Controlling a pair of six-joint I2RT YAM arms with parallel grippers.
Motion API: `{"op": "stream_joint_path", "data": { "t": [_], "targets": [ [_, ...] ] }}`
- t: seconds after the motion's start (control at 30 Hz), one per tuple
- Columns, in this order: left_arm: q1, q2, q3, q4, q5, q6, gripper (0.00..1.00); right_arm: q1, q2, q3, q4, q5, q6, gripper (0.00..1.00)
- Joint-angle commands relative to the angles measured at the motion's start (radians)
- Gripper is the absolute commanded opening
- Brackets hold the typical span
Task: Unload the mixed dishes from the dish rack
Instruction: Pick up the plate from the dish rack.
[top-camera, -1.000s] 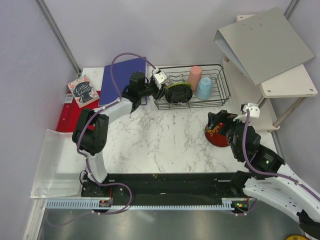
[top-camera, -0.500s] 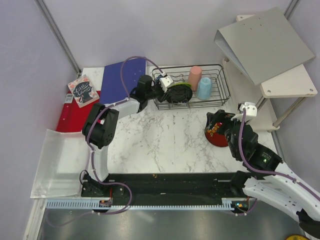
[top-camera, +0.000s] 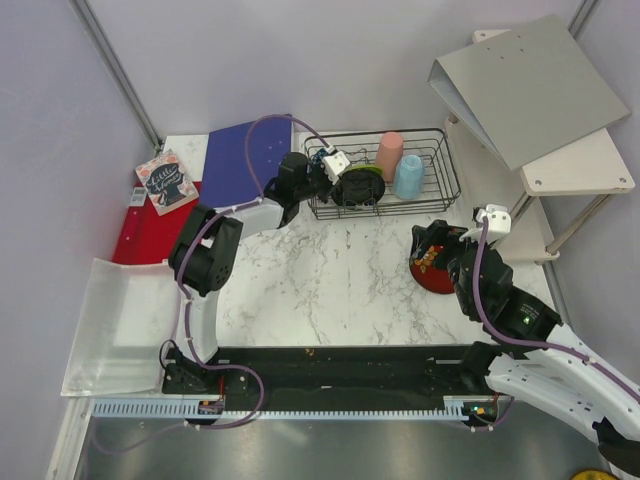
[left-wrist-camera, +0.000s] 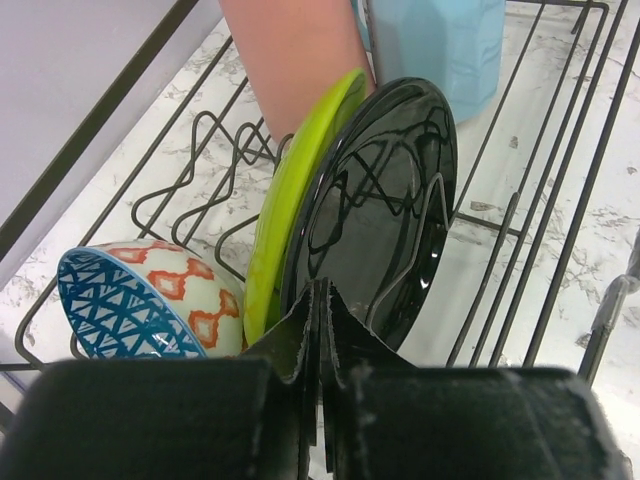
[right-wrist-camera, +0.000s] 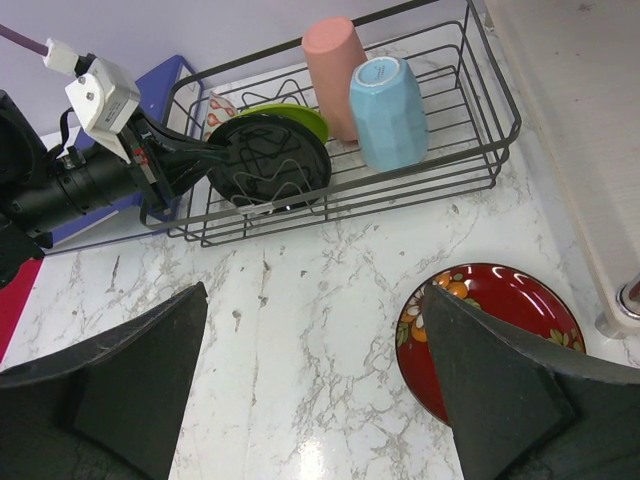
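Note:
The black wire dish rack (top-camera: 451, 186) stands at the back of the marble table. A glossy black dish (left-wrist-camera: 385, 200) and a lime-green plate (left-wrist-camera: 300, 180) lean on edge in its dividers, beside a small blue patterned bowl (left-wrist-camera: 130, 300). A tall pink cup (top-camera: 390, 154) and a light blue cup (top-camera: 408, 177) stand further right. My left gripper (left-wrist-camera: 322, 288) reaches in from the rack's left end, shut and empty, close to the black dish's lower rim. A red floral bowl (right-wrist-camera: 495, 330) lies on the table. Above its left edge, my right gripper (right-wrist-camera: 315, 290) hangs wide open and empty.
A blue binder (top-camera: 245, 160) lies just left of the rack, with a small book (top-camera: 168, 181) and a red mat (top-camera: 140, 238) beyond it. A grey binder (top-camera: 530, 85) rests on a white shelf at the right. A translucent tray (top-camera: 110, 320) sits off the table's left edge.
My left gripper has pushed rightward into the rack's left end and is shut, empty, by the black dish's rim. The right arm has barely shifted.

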Motion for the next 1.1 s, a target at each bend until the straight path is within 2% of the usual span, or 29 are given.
{"op": "stream_joint_path", "data": {
  "t": [0.0, 0.57, 0.73, 1.07],
  "targets": [
    [-0.004, -0.012, -0.024, 0.117, -0.081, 0.045, 0.02, 0.000, -0.009, -0.012, 0.027, 0.015, -0.011, 0.96],
    [-0.007, -0.175, -0.176, 0.243, -0.205, 0.036, 0.02, 0.000, -0.041, -0.035, 0.027, -0.009, 0.017, 0.96],
    [-0.010, -0.187, -0.177, 0.237, -0.192, 0.050, 0.30, 0.001, -0.058, -0.043, 0.025, -0.008, 0.018, 0.96],
    [-0.030, -0.139, -0.140, 0.211, -0.156, 0.048, 0.50, 0.001, -0.050, -0.046, 0.024, 0.001, 0.017, 0.96]
  ]
}}
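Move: The left hand, its fingers already shut, is at the left rim of the black plate; the plate's middle is about 5 cm to its right, level in depth and 2 cm lower. The green dish stands roughly 3 cm ahead and 6 cm right, the patterned bowl some 4 cm ahead and 3 cm left, the pink cup 6 cm ahead and 11 cm right. From the right hand, the black plate is about 20 cm ahead, 15 cm left and 17 cm below. The shut left fingertips come free of the black plate's left rim without taking hold of it: after a tiny dip the hand backs off about 3 cm to the left and rises some 5 cm clear of the plate. The wrist swings about 10 degrees counter-clockwise and tips the fingers up as much; late in the rise they open to about half. ##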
